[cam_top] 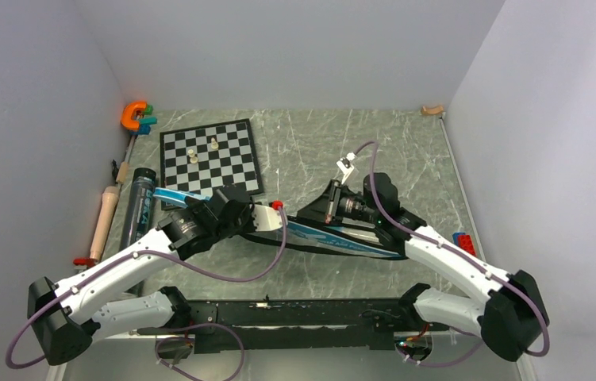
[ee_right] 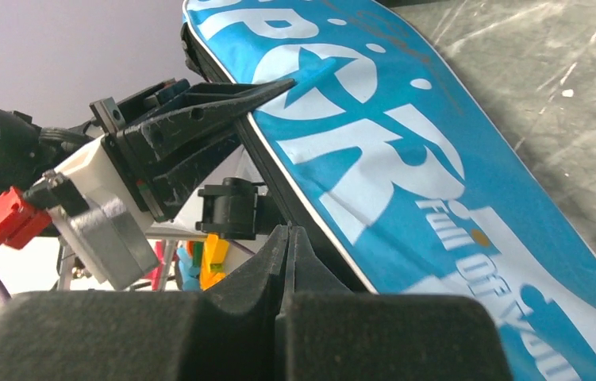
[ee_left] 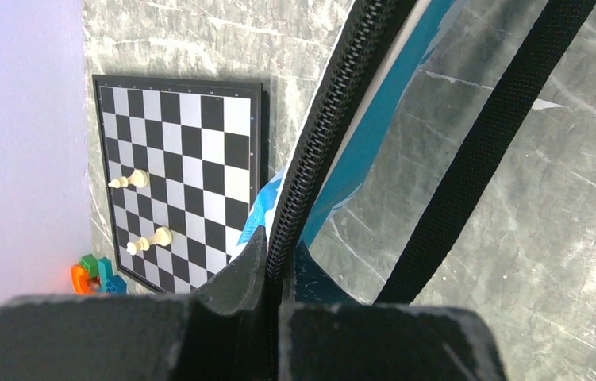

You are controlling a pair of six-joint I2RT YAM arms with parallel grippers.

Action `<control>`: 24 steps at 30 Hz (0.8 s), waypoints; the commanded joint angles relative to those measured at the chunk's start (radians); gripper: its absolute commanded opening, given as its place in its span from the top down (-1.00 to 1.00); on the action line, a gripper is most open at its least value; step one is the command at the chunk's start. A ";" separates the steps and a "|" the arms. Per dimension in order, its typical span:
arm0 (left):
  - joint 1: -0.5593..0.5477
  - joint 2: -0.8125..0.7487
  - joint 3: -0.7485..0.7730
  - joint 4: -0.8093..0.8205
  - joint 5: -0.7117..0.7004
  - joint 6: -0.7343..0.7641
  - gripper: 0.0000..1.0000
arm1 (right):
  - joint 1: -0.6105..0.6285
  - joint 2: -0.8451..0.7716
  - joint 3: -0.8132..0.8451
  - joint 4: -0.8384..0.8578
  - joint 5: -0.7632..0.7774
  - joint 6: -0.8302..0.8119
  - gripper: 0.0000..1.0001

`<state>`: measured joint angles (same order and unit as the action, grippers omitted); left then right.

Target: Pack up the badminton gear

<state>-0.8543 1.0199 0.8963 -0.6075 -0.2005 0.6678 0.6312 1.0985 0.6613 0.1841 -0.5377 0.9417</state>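
The blue bag lettered SPORT lies slantwise across the middle of the table. My left gripper is shut on the bag's black zipper edge, which rises out from between its fingers. The bag's black strap hangs beside it. In the right wrist view the left gripper clamps the rim of the bag, held up on edge. My right gripper is shut just below that rim; only a thin dark sliver shows between its tips. A long black tube lies at the left.
The chessboard with two pale pieces lies behind the bag. An orange clamp sits in the back left corner. A beige handle lies along the left wall. Coloured blocks rest by the right arm, a small wooden piece at the back right.
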 commanded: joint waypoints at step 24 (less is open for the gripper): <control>-0.018 0.024 0.136 -0.011 0.184 -0.083 0.10 | -0.111 -0.333 -0.009 -0.509 0.020 -0.240 1.00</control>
<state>-0.8371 1.0222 0.9401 -0.6315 -0.1181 0.6529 0.5240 0.7971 0.6472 -0.3557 -0.4751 0.7029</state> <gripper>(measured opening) 0.437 0.009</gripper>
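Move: The right fingers are shut at the bag's zipper line. The bag's open handle end lies about 28 cm to their right, 10 cm back and 10 cm lower, with the racket handles showing some 20 cm right, 5 cm back and 5 cm lower. The left fingers already grip the zipped edge. From them that handle end is about 40 cm right, 13 cm back and 6 cm lower, and the chessboard about 25 cm ahead, 17 cm left and 17 cm lower. Still shut on the zipper pull, the right fingers draw it along the bag's edge, about 8 cm to the right towards the handle end, curving back and down some 3 cm each in the later half, with the wrist rolling roughly 15 degrees left side down. The left hand nearly stays put holding the edge, then opens its fingers to almost half and starts to come off. ##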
